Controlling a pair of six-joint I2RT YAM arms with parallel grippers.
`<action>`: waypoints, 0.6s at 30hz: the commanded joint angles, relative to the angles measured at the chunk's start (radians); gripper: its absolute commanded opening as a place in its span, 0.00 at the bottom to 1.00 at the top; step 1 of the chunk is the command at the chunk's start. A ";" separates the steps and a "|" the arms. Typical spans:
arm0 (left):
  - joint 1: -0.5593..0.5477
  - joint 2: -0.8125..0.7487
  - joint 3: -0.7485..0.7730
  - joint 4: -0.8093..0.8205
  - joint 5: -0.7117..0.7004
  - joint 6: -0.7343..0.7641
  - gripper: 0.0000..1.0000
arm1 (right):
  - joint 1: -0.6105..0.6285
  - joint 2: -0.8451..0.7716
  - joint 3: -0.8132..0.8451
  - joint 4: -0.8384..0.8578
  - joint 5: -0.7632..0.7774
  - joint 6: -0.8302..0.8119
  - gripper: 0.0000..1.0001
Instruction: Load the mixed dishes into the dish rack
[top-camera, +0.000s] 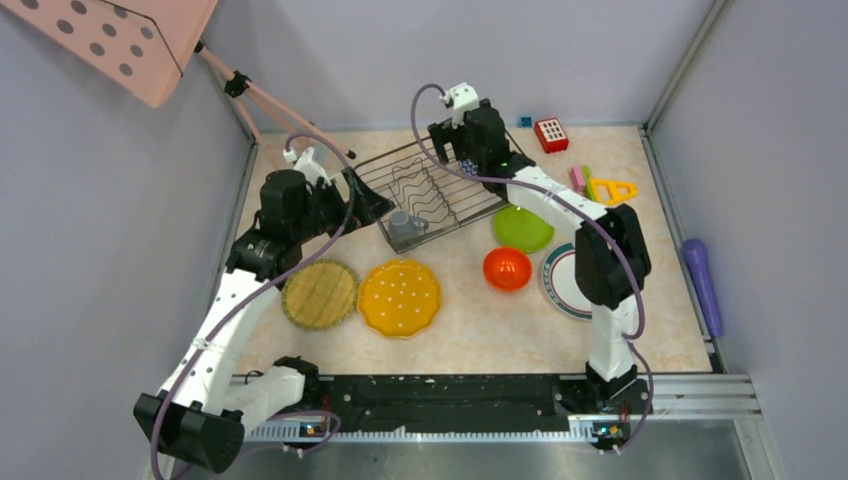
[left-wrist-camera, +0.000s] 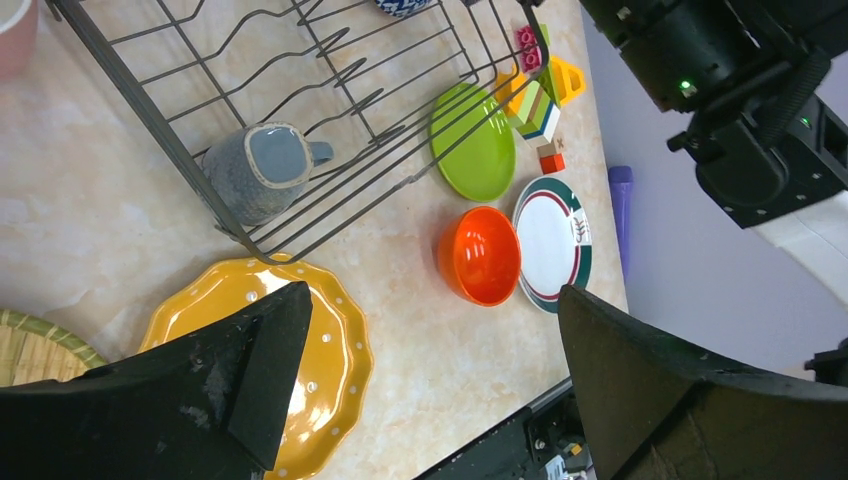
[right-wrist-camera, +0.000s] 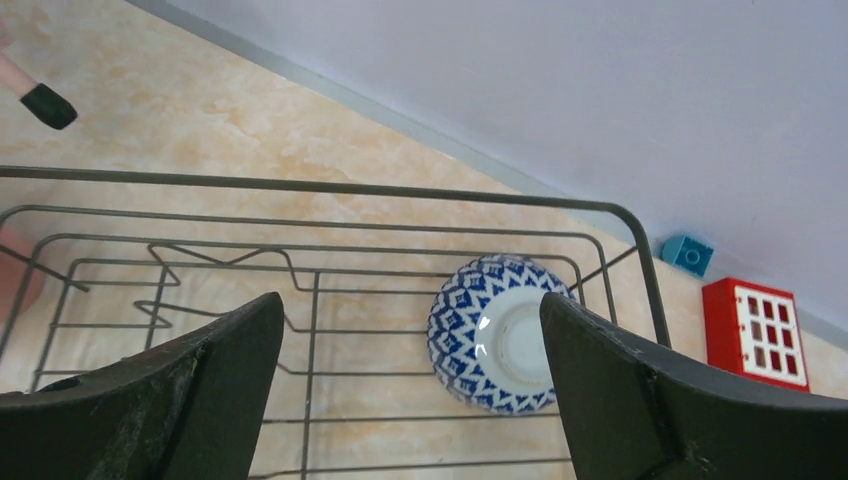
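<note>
The dish rack (top-camera: 440, 195) stands at the back centre. A grey mug (left-wrist-camera: 255, 170) stands upside down in the rack's near corner, and a blue-and-white patterned bowl (right-wrist-camera: 495, 335) rests upside down at its far right end. My right gripper (right-wrist-camera: 410, 300) hovers open above that bowl. My left gripper (left-wrist-camera: 432, 300) is open and empty over the table by the rack's left end. On the table lie a yellow scalloped plate, a round woven plate, a lime green plate (top-camera: 522, 228), an orange-red bowl (top-camera: 507, 268) and a white green-rimmed plate (left-wrist-camera: 552, 240). A pink mug (left-wrist-camera: 12, 35) shows at the frame edge.
A red toy block (top-camera: 551, 133) and a cluster of coloured blocks (top-camera: 605, 185) lie at the back right. A purple cylinder (top-camera: 703, 285) lies along the right wall. A pink perforated board on a tripod (top-camera: 130, 40) leans in at the back left. Walls enclose three sides.
</note>
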 joint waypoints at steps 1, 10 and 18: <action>0.005 -0.021 -0.015 0.044 0.012 0.030 0.98 | -0.022 -0.097 -0.066 -0.029 0.035 0.142 0.92; 0.005 -0.026 -0.054 0.062 0.017 0.037 0.98 | -0.049 -0.183 -0.230 -0.100 0.133 0.396 0.55; 0.006 0.013 -0.067 0.094 0.031 0.044 0.98 | -0.056 -0.168 -0.260 -0.098 0.181 0.374 0.54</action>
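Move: Beyond the right hand, in the far right part of the rack, the upturned blue-and-white bowl lies about 6 cm ahead, 5 cm to the right and 16 cm below. The grey mug in the rack is some 12 cm back and 12 cm left of this hand; the green plate about 10 cm back and 14 cm right; the red block 12 cm ahead and 21 cm right. From the left hand the bowl is roughly 27 cm ahead and 20 cm right, well below. Sinking about 8 cm over the rack, after a slight first rise, the right hand also swings some 7 cm right and 5 cm back, ending on the near side of the blue-and-white bowl and closer to the green plate. The wrist tips down and turns clockwise, nearly 20 degrees each; the empty fingers close to about half open. The open left hand sinks 2 cm. ##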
